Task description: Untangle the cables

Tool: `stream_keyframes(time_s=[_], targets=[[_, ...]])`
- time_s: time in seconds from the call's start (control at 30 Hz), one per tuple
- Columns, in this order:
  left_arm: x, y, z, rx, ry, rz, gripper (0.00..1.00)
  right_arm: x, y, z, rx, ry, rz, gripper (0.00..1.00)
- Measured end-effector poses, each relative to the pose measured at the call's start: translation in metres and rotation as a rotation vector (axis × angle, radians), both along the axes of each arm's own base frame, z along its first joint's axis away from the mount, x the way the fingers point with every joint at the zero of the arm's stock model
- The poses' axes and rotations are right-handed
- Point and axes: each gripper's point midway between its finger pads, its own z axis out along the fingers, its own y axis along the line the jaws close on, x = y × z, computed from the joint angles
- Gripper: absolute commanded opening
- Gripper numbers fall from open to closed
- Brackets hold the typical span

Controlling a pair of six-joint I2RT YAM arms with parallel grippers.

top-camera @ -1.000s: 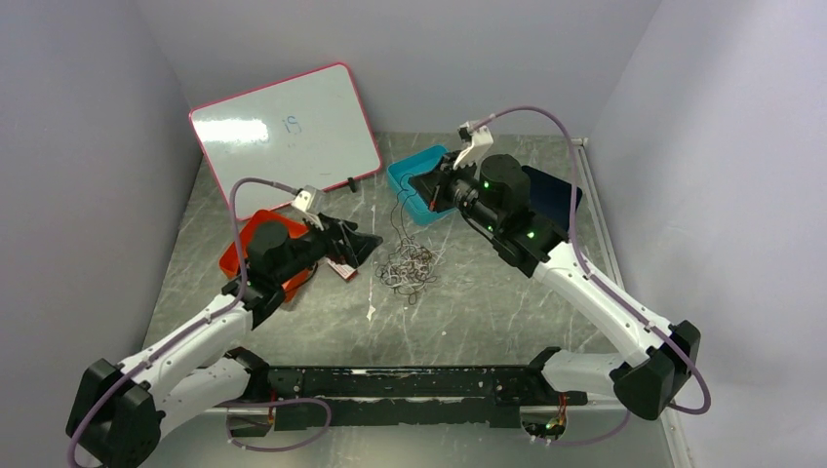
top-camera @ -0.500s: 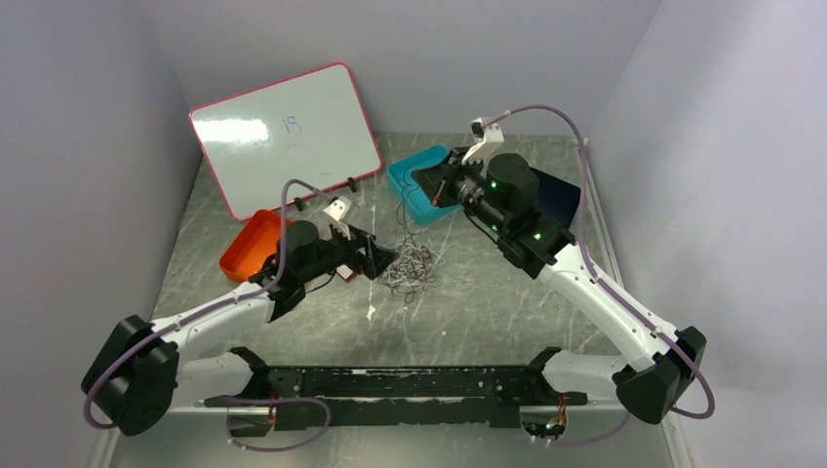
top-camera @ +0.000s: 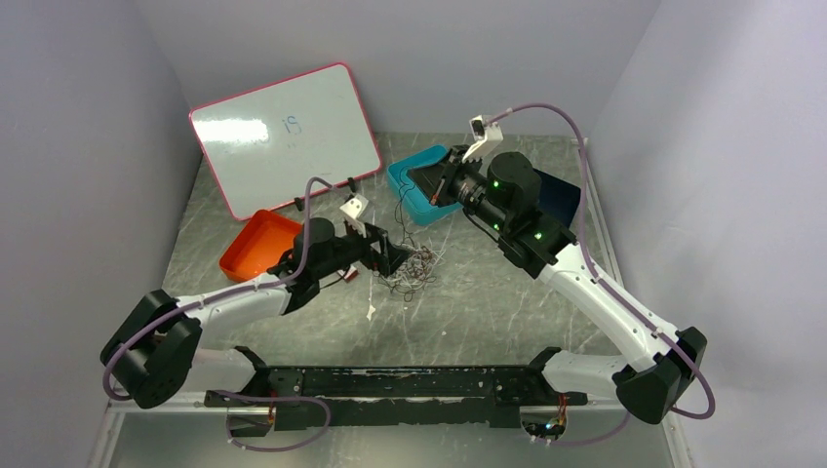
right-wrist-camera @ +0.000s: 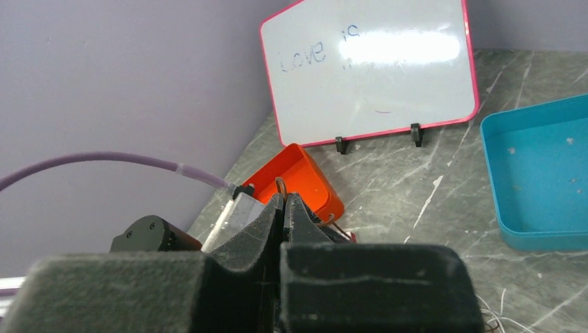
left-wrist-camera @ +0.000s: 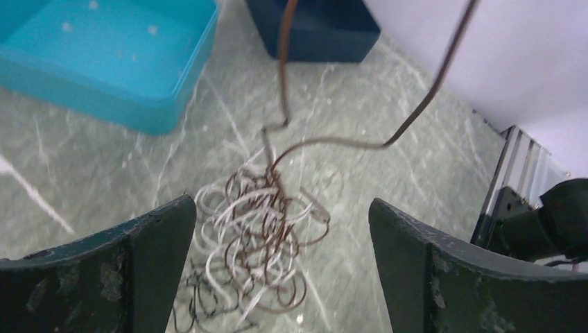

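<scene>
The cables (top-camera: pixel 410 270) lie in a loose knot of white, reddish and black loops (left-wrist-camera: pixel 260 236) in the middle of the table. My left gripper (top-camera: pixel 392 261) is open at the knot's left edge. In the left wrist view its jaws stand wide (left-wrist-camera: pixel 282 205) with the knot between and below them, touching nothing. A reddish cable (left-wrist-camera: pixel 283 62) rises from the knot up to my right gripper (top-camera: pixel 441 185), which is above the teal tray. That gripper (right-wrist-camera: pixel 283 199) is shut on this cable; a small loop of it (right-wrist-camera: pixel 279 183) shows at the fingertips.
A pink-framed whiteboard (top-camera: pixel 285 132) leans at the back left. An orange tray (top-camera: pixel 255 244) sits behind my left arm. A teal tray (top-camera: pixel 414 185) and a dark blue tray (top-camera: pixel 558 195) stand at the back right. A small white scrap (top-camera: pixel 372 312) lies in front of the knot.
My left arm has swung right, away from the orange tray, bringing its open gripper up to the knot. My right gripper rose slightly, keeping the cable.
</scene>
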Motion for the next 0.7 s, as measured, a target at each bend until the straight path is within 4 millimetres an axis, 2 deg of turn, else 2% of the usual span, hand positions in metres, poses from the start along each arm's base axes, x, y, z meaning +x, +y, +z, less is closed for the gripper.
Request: stream_keyframes(time_s=[0.1, 0.23, 0.33, 0.47, 0.7], targets=[[0.005, -0.014, 0.024, -0.044, -0.059, -0.019, 1.0, -0.002, 0.002, 0.001, 0.008, 0.004, 0.011, 0.0], [0.007, -0.03, 0.041, -0.069, -0.115, -0.04, 1.0, -0.004, 0.004, 0.003, 0.022, 0.009, 0.03, 0.0], [0.013, -0.036, 0.038, -0.068, -0.128, -0.026, 0.95, -0.006, 0.006, 0.006, 0.037, 0.009, 0.043, 0.0], [0.02, -0.038, 0.027, -0.059, -0.118, -0.002, 0.78, -0.009, 0.009, 0.011, 0.055, 0.008, 0.063, 0.0], [0.025, -0.05, 0.017, -0.068, -0.09, -0.023, 0.6, -0.015, 0.008, 0.038, 0.107, -0.037, 0.077, 0.0]])
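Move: The left hand, open, goes for the brown cable strand hanging from the right hand's shut fingers: it passes about 4 cm ahead and 3 cm right, near its own height. The tangled pile lies under that strand, some 15 cm below the left hand; the small box stands roughly 11 cm left and 4 cm ahead, the teal tray about 20 cm ahead and 6 cm right. From the right hand, the pile is almost straight below, roughly 36 cm down. The left hand reaches about 5 cm right and some 2 to 3 cm forward towards the hanging strand, rising about 4 cm at first and then sinking back by half, its fingertips tipping up slightly, and late on its wide-open fingers close by about a third around the strand without shutting. Meanwhile the right hand, fingers still shut on the cable, lifts nearly 4 cm away from the pile, mostly towards the end, easing back slightly. ##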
